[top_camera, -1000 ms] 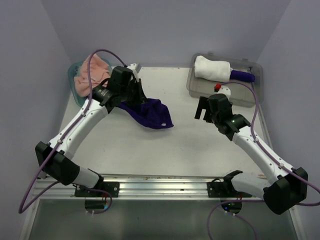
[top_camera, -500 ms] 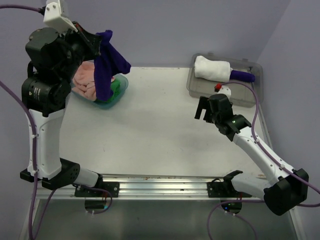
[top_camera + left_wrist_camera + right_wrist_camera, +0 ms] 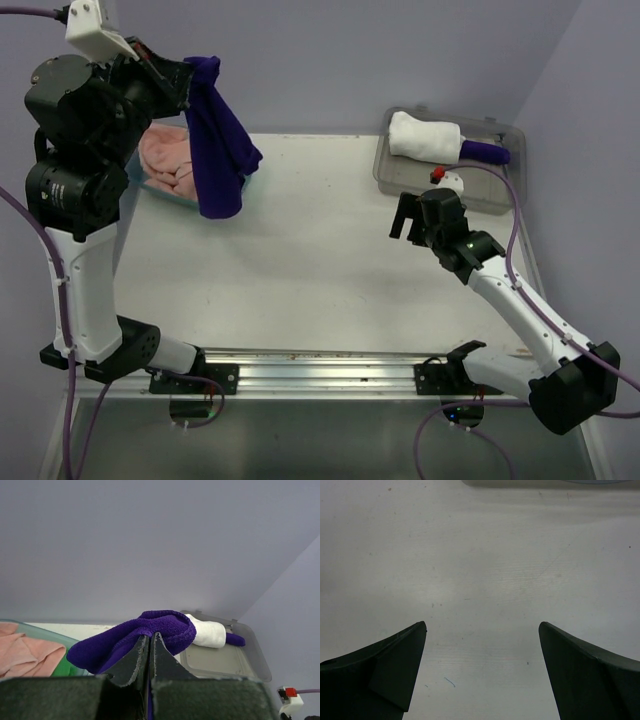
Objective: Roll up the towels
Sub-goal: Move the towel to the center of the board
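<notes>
My left gripper [image 3: 190, 75] is raised high at the back left and shut on a dark purple towel [image 3: 220, 150], which hangs loosely over the teal tub. In the left wrist view the jaws [image 3: 151, 638] pinch a fold of that towel [image 3: 162, 625]. A salmon pink towel [image 3: 168, 165] lies in the tub, and a strip of green towel [image 3: 70, 669] shows beside the pink one [image 3: 25, 650]. A rolled white towel [image 3: 424, 135] and a purple roll [image 3: 486, 152] lie in the grey tray. My right gripper [image 3: 405, 220] hovers open over bare table [image 3: 482, 627].
The teal see-through tub [image 3: 140, 185] stands at the back left corner. The clear grey tray [image 3: 450, 185] sits at the back right, just behind my right wrist. Purple walls close in the table on three sides.
The left arm has swung up from the table, lifting the purple towel off the surface so it dangles in the air. The right arm has not moved.
</notes>
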You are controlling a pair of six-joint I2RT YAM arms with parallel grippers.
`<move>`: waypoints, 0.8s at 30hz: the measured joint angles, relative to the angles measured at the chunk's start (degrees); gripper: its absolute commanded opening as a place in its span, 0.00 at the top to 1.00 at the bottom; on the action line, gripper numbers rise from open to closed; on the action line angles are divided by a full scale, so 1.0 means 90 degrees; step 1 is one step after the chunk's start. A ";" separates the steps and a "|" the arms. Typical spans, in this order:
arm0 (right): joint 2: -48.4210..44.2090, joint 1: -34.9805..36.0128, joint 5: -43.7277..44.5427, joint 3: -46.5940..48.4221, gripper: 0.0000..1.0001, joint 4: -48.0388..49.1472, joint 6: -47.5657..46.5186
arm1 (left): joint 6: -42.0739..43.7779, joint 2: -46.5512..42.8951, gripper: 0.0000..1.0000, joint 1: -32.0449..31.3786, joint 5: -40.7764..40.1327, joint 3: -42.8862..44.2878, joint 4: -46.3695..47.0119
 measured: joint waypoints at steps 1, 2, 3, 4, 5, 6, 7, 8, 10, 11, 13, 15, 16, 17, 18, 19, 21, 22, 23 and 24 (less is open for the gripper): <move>-0.0005 0.0000 -0.0024 -0.0005 0.02 0.0000 0.0000 | -0.0005 -0.0002 1.00 0.0000 0.0058 0.0044 -0.0005; -0.0007 0.0000 -0.0032 -0.0005 0.02 0.0000 -0.0002 | -0.0019 -0.0017 1.00 0.0000 0.0138 0.0085 0.0002; -0.0012 0.0000 -0.0046 -0.0005 0.01 0.0002 -0.0002 | -0.0032 -0.0044 1.00 0.0000 0.0238 0.0119 0.0007; -0.0012 0.0000 -0.0056 -0.0005 0.02 0.0002 -0.0002 | -0.0073 -0.0078 1.00 0.0000 0.0323 0.0129 0.0017; -0.0019 0.0000 -0.0068 -0.0005 0.01 0.0000 -0.0002 | -0.0117 -0.0121 1.00 0.0000 0.0403 0.0136 0.0024; -0.0024 0.0000 -0.0073 -0.0005 0.02 -0.0002 -0.0002 | -0.0143 -0.0165 1.00 0.0000 0.0466 0.0138 0.0036; -0.0036 0.0000 -0.0075 -0.0005 0.02 0.0000 -0.0002 | -0.0177 -0.0228 1.00 0.0000 0.0556 0.0138 0.0051; -0.0049 0.0000 -0.0075 -0.0005 0.01 0.0002 -0.0002 | -0.0226 -0.0294 1.00 0.0000 0.0644 0.0138 0.0066; -0.0063 0.0000 -0.0078 -0.0005 0.02 0.0002 -0.0002 | -0.0316 -0.0425 1.00 0.0000 0.0828 0.0129 0.0146; -0.0070 0.0000 -0.0078 -0.0005 0.01 0.0002 -0.0002 | -0.0357 -0.0505 1.00 0.0000 0.0950 0.0087 0.0214; -0.0080 0.0000 -0.0078 -0.0005 0.02 0.0002 -0.0005 | -0.0454 -0.0668 1.00 0.0000 0.1214 -0.0087 0.0374; -0.0080 0.0000 -0.0078 -0.0005 0.01 0.0002 -0.0005 | -0.0527 -0.0784 1.00 0.0000 0.1445 -0.0340 0.0517; -0.0083 0.0000 -0.0075 -0.0005 0.01 0.0000 -0.0007 | -0.0588 -0.0869 1.00 0.0000 0.1600 -0.0580 0.0656; -0.0083 0.0000 -0.0073 -0.0005 0.02 0.0000 -0.0007 | -0.0680 -0.1020 1.00 0.0005 0.1802 -0.1015 0.0937; -0.0085 0.0000 -0.0073 -0.0007 0.01 0.0002 -0.0010 | -0.0787 -0.1163 1.00 0.0005 0.2011 -0.1518 0.1180; -0.0090 0.0000 -0.0070 -0.0017 0.01 0.0005 -0.0012 | -0.0911 -0.1287 1.00 0.0000 0.2254 -0.2130 0.1445; -0.0104 0.0000 -0.0053 -0.0051 0.01 0.0005 -0.0012 | -0.1158 -0.1430 1.00 -0.0192 0.2557 -0.3407 0.2113; -0.0104 0.0000 -0.0041 -0.0073 0.01 0.0000 -0.0012 | -0.1277 -0.1365 1.00 -0.0335 0.2599 -0.3951 0.2341; -0.0104 0.0000 -0.0027 -0.0080 0.02 -0.0012 -0.0010 | -0.1375 -0.1229 1.00 -0.0520 0.2628 -0.4461 0.2608; -0.0104 0.0000 -0.0022 -0.0080 0.01 -0.0017 -0.0012 | -0.1506 -0.1015 0.95 -0.0733 0.2688 -0.4930 0.2798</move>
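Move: The left hand already holds the purple towel by one end, high up and with the rest hanging. The board's center, where it goes, lies roughly 18 cm to this hand's right, about level with it fore and aft, and some 58 cm below. The towel basket is about 19 cm ahead and 18 cm left, the white rolled towel some 23 cm ahead and 47 cm right, both far below. From the right hand the center is about 17 cm left, 1 cm ahead and 19 cm below. Keeping its shut fingers pinched on the purple towel's end, the left hand first draws back about 6 cm and rises some 4 cm, the fingers tipping slightly up, then whips forward again while swinging right and down towards the board's center. By the end it is some 13 cm farther right and 14 cm lower, as far out as at the start and still moving fast, the wrist having turned about 30 degrees clockwise and tipped its fingers downward. ##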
